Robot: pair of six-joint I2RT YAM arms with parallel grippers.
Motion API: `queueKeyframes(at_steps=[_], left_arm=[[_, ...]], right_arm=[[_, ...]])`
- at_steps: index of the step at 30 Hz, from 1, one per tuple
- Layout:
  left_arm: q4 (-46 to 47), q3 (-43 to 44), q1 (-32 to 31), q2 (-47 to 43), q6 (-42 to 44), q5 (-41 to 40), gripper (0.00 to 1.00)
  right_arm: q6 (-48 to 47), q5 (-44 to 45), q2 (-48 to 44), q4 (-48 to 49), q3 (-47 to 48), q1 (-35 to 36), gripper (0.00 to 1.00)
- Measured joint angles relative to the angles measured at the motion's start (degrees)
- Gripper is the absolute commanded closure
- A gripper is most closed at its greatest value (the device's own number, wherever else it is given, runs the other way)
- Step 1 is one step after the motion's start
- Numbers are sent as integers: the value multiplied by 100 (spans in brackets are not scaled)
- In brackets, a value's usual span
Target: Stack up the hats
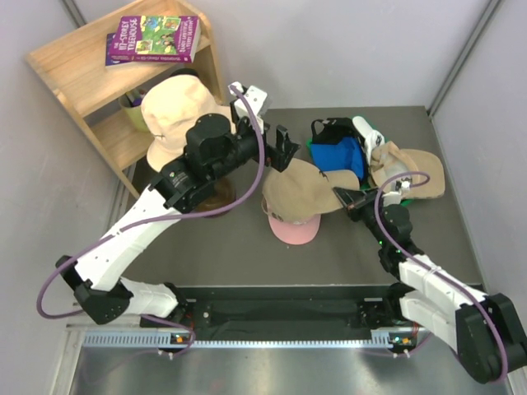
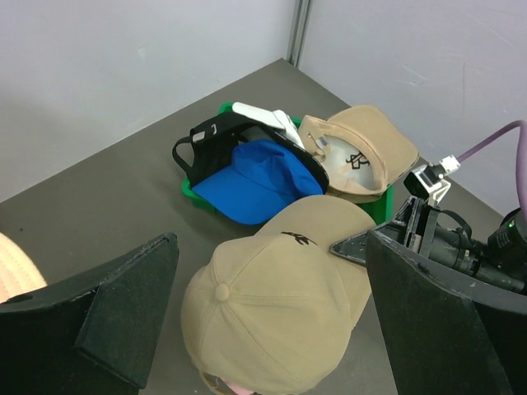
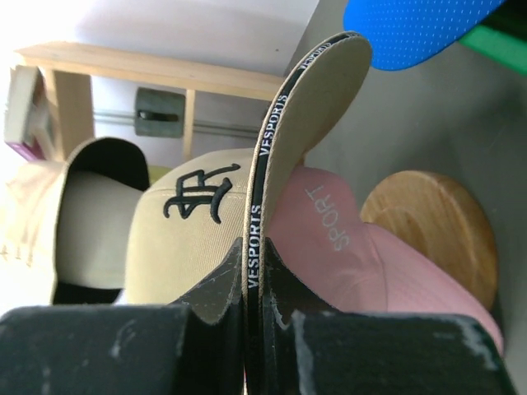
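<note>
A khaki-tan cap [image 1: 298,191] lies over a pink cap [image 1: 294,231] at the table's middle. My right gripper [image 1: 347,198] is shut on the khaki cap's peak [image 3: 284,132], whose edge runs between the fingers [image 3: 216,284]. The pink cap [image 3: 370,247] shows behind it, marked SPORT. My left gripper [image 2: 270,240] hangs open above the khaki cap's crown [image 2: 272,313], one finger on each side, not touching. A blue cap [image 2: 251,177], a black cap [image 2: 210,140], a white cap [image 2: 262,113] and another tan cap [image 2: 362,148] lie in a green bin [image 2: 191,191].
A wooden shelf [image 1: 82,74] with books [image 1: 155,39] stands at the back left. Beside it a pale peach hat [image 1: 174,107] sits on a head form. A round wooden stand [image 3: 436,222] lies by the pink cap. Grey walls close in the table.
</note>
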Motion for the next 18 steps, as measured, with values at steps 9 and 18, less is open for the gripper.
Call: queueKeyframes(at_steps=[9, 18], left_arm=[[7, 31, 48, 343, -66, 0, 1], [44, 55, 107, 501, -83, -4, 1]], right_arm=[[-813, -205, 343, 66, 140, -42, 100], [-1397, -420, 363, -529, 304, -310, 29]])
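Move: The right hand still pinches the tan cap's brim; the pink cap it is being set over lies about 10 cm to its left, 2 cm back and 3 cm lower, with the tan crown some 9 cm left and slightly above the hand. The blue cap is roughly 13 cm ahead, 2 cm right and 12 cm below. From the open left hand, the tan crown lies about 20 cm below, 2 cm back and 3 cm right. The right hand rolls left-side-down 15 degrees, releasing the tan brim; both sink 3 cm, the left also forward. ##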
